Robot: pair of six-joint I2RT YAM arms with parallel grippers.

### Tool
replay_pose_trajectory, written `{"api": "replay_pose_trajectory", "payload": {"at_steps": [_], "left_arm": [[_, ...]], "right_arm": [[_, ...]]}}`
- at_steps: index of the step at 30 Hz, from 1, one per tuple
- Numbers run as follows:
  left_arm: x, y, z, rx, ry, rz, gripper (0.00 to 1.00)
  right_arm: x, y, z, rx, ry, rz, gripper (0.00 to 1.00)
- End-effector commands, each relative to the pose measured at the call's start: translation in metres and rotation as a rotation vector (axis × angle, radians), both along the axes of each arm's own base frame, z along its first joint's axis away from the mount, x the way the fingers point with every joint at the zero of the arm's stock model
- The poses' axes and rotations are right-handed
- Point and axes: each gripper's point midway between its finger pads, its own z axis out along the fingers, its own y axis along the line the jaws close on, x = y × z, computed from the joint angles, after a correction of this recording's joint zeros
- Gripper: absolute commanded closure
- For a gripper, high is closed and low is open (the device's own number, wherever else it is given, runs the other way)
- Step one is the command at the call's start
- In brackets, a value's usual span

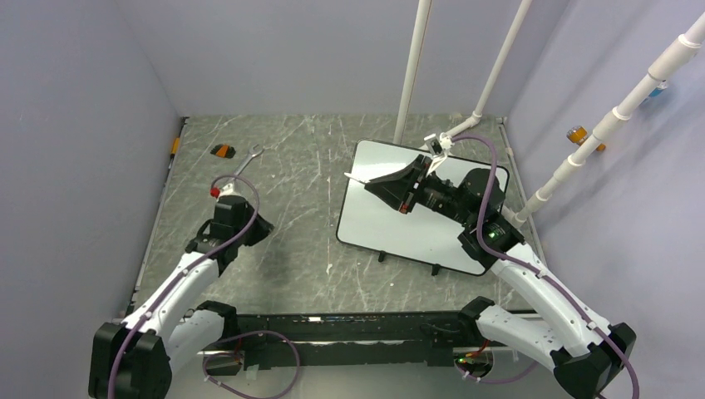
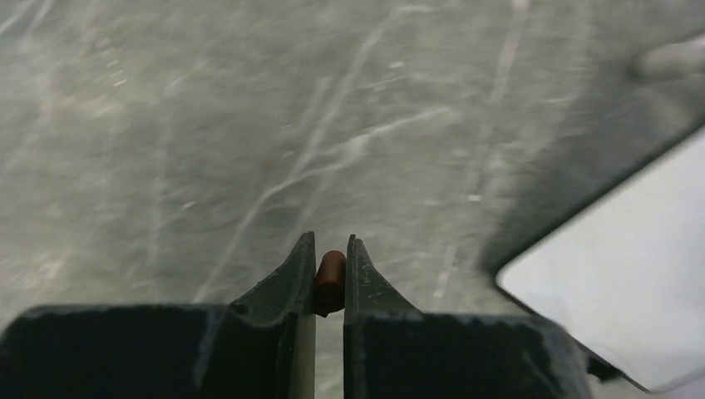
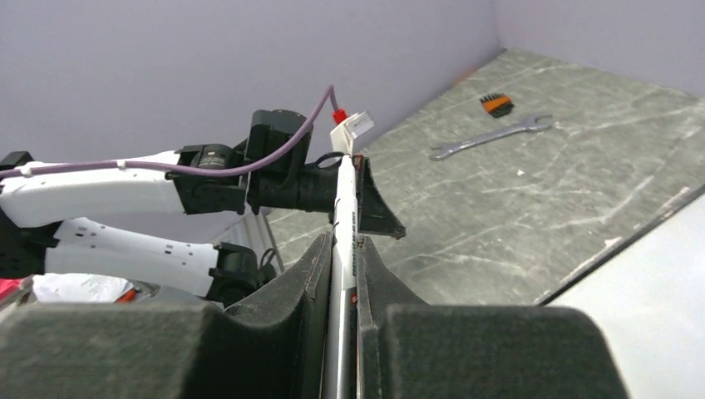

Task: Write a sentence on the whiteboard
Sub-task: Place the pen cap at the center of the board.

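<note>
The whiteboard (image 1: 416,229) lies flat on the table at centre right, its corner also in the left wrist view (image 2: 615,274). No sentence shows on its visible surface. My right gripper (image 1: 376,184) hovers over the board's far left part, shut on a white marker (image 3: 345,208) that sticks out past the fingertips (image 3: 320,249) toward the board's left edge. My left gripper (image 1: 264,230) is to the left of the board over bare table, shut on a small reddish-brown marker cap (image 2: 330,281).
A wrench (image 1: 248,160) and a small orange-and-black object (image 1: 222,150) lie at the far left of the table. White pipes (image 1: 411,66) rise behind the board. Pale lavender walls enclose the table on three sides.
</note>
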Motion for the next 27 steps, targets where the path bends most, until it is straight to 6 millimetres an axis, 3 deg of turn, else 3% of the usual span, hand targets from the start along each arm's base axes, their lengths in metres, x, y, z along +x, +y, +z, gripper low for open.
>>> {"api": "replay_pose_trajectory", "payload": {"at_steps": [1, 9, 17, 22, 27], "left_arm": [[-0.006, 0.033, -0.028, 0.105, 0.082, 0.165, 0.93], [-0.016, 0.059, -0.056, 0.164, 0.161, 0.321, 0.64], [-0.021, 0.06, -0.069, 0.173, 0.212, 0.338, 0.41], [-0.018, 0.058, -0.055, 0.183, 0.183, 0.297, 0.27], [-0.012, 0.057, -0.027, 0.236, 0.08, 0.242, 0.25]], "right_arm": [[0.007, -0.01, -0.002, -0.024, -0.024, -0.072, 1.0], [0.009, -0.011, -0.006, -0.038, -0.014, -0.087, 1.0], [0.008, -0.015, -0.008, -0.05, -0.015, -0.102, 1.0], [0.007, -0.017, -0.008, -0.055, -0.021, -0.108, 1.0], [0.007, -0.018, -0.007, -0.055, -0.025, -0.109, 1.0]]}}
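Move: My left hand has the red pen cap pinched, and the bare table spot it will go to is some 8 cm to the left, 2 cm back and about 9 cm below. The whiteboard's near left corner lies roughly 17 cm to this hand's right, level with it fore and aft; the wrench lies about 24 cm ahead and 9 cm left. From my right hand, the table spot is some 32 cm left, 3 cm ahead and 34 cm down. I sink my left hand about 7 cm and carry it almost 6 cm left, drawing back a little, towards the bare grey table, while the wrist turns some 15 degrees counter-clockwise and the fingers tip more steeply down. Already slowing, I spread the fingers wide and let go of the cap; my right hand keeps its grip on the uncapped pen, easing down and right about 2 cm. ##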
